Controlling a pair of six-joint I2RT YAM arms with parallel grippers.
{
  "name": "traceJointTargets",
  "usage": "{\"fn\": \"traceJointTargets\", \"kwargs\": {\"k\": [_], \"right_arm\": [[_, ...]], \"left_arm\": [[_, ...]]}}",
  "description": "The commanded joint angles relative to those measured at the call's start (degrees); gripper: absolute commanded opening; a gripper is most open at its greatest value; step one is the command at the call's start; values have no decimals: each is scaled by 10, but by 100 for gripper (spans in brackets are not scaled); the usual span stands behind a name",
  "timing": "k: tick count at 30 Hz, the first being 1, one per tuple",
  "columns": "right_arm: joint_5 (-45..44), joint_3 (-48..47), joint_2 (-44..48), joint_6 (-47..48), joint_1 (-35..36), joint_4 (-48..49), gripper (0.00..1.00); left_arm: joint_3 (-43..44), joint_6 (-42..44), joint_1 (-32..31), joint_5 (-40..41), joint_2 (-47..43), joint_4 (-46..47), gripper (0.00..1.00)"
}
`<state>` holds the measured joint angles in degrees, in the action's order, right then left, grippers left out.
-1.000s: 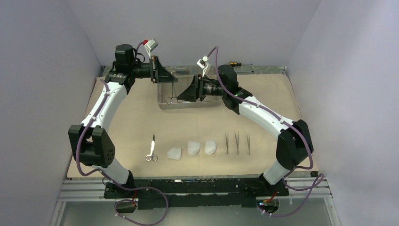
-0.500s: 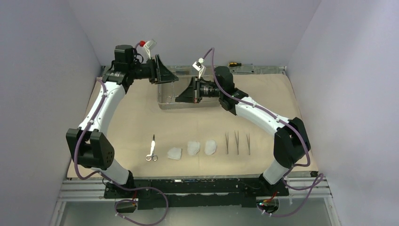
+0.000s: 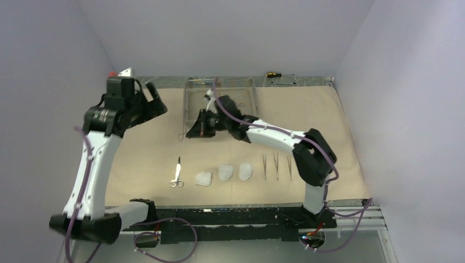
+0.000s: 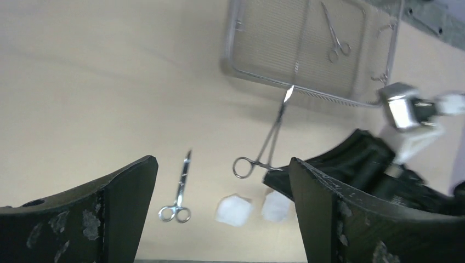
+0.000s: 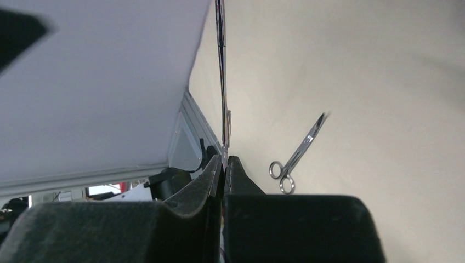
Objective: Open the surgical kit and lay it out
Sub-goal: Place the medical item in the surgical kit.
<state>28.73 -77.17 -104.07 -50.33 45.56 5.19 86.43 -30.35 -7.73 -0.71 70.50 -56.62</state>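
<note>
My right gripper (image 3: 193, 130) is shut on a ring-handled clamp (image 4: 268, 143), which hangs over the beige wrap cloth (image 3: 137, 153) in front of the wire-mesh tray (image 3: 241, 96). In the right wrist view the clamp (image 5: 221, 82) sticks out from between the closed fingers of my right gripper (image 5: 224, 158). My left gripper (image 4: 220, 161) is open and empty, raised at the left (image 3: 153, 104). A pair of scissors lies on the cloth, and a second clamp lies in the tray (image 4: 263, 38). Three gauze pads (image 3: 225, 172) and three tweezers (image 3: 276, 166) are lined up near the front.
A yellow-handled screwdriver (image 3: 272, 74) lies on the metal rail behind the tray. Grey walls close in the left, back and right sides. The cloth's front edge (image 3: 219, 205) runs just ahead of the arm bases.
My right gripper shut on a clamp and took it from my left gripper, then carried it forward and left. My left gripper opened and swung away to the left. The tray has not moved.
</note>
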Motion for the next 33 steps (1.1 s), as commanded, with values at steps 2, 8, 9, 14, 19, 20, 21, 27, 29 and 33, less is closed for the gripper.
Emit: {"fn": "traceJointTargets", "kwargs": {"k": [2,8,9,14,19,20,21,27,29,33], "right_arm": [[-96,-88,-78,-72,98,-61,0],[-143,-161,-172,-116,162,-85,0],[-154,-169,-184,-129,167,-90,0],[-198,-179,-216,-177,200,-78,0],[-198,-225,-266,-198,218,-88,0],[-202,-229,-271,-202,220,-88,0],[-205,-233,-276,-206,221,-87,0],[-205,-241,-292,-232,230,-88,0],[-202,-249,-299,-237,236,-98,0],[-203,-238,-297,-247,239,-95,7]], "left_arm": [[22,-53,0,171,-114,-128,95],[49,-73,0,193,-184,-189,93],[52,-79,0,196,-192,-197,92],[64,-84,0,177,-219,-220,91],[81,-82,0,169,-222,-260,91],[82,-83,0,170,-224,-265,91],[82,-82,0,169,-228,-268,92],[78,-82,0,168,-240,-278,92],[77,-80,0,169,-240,-278,92],[74,-79,0,169,-239,-277,92]]}}
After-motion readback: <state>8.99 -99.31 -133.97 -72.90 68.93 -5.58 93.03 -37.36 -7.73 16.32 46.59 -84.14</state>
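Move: The right hand holds the clamp by its ring end; the bare cloth for it, left of the scissors, lies about 16 cm to the left, 9 cm back and 19 cm below. The scissors are some 8 cm left and 11 cm back, the nearest gauze pad 12 cm back and 1 cm right, and the tray's middle 17 cm ahead and 8 cm right. From the left hand that bare spot is about 11 cm back, straight below by 28 cm. Down, left and back together, the right hand carries the clamp from the tray's near-left corner to the cloth left of the scissors, some 16 cm lower, slowing as it nears the cloth; its fingers keep their hold and tip about 20 degrees steeper. The empty left hand, still open, backs off some 17 cm, drifting left and up. ##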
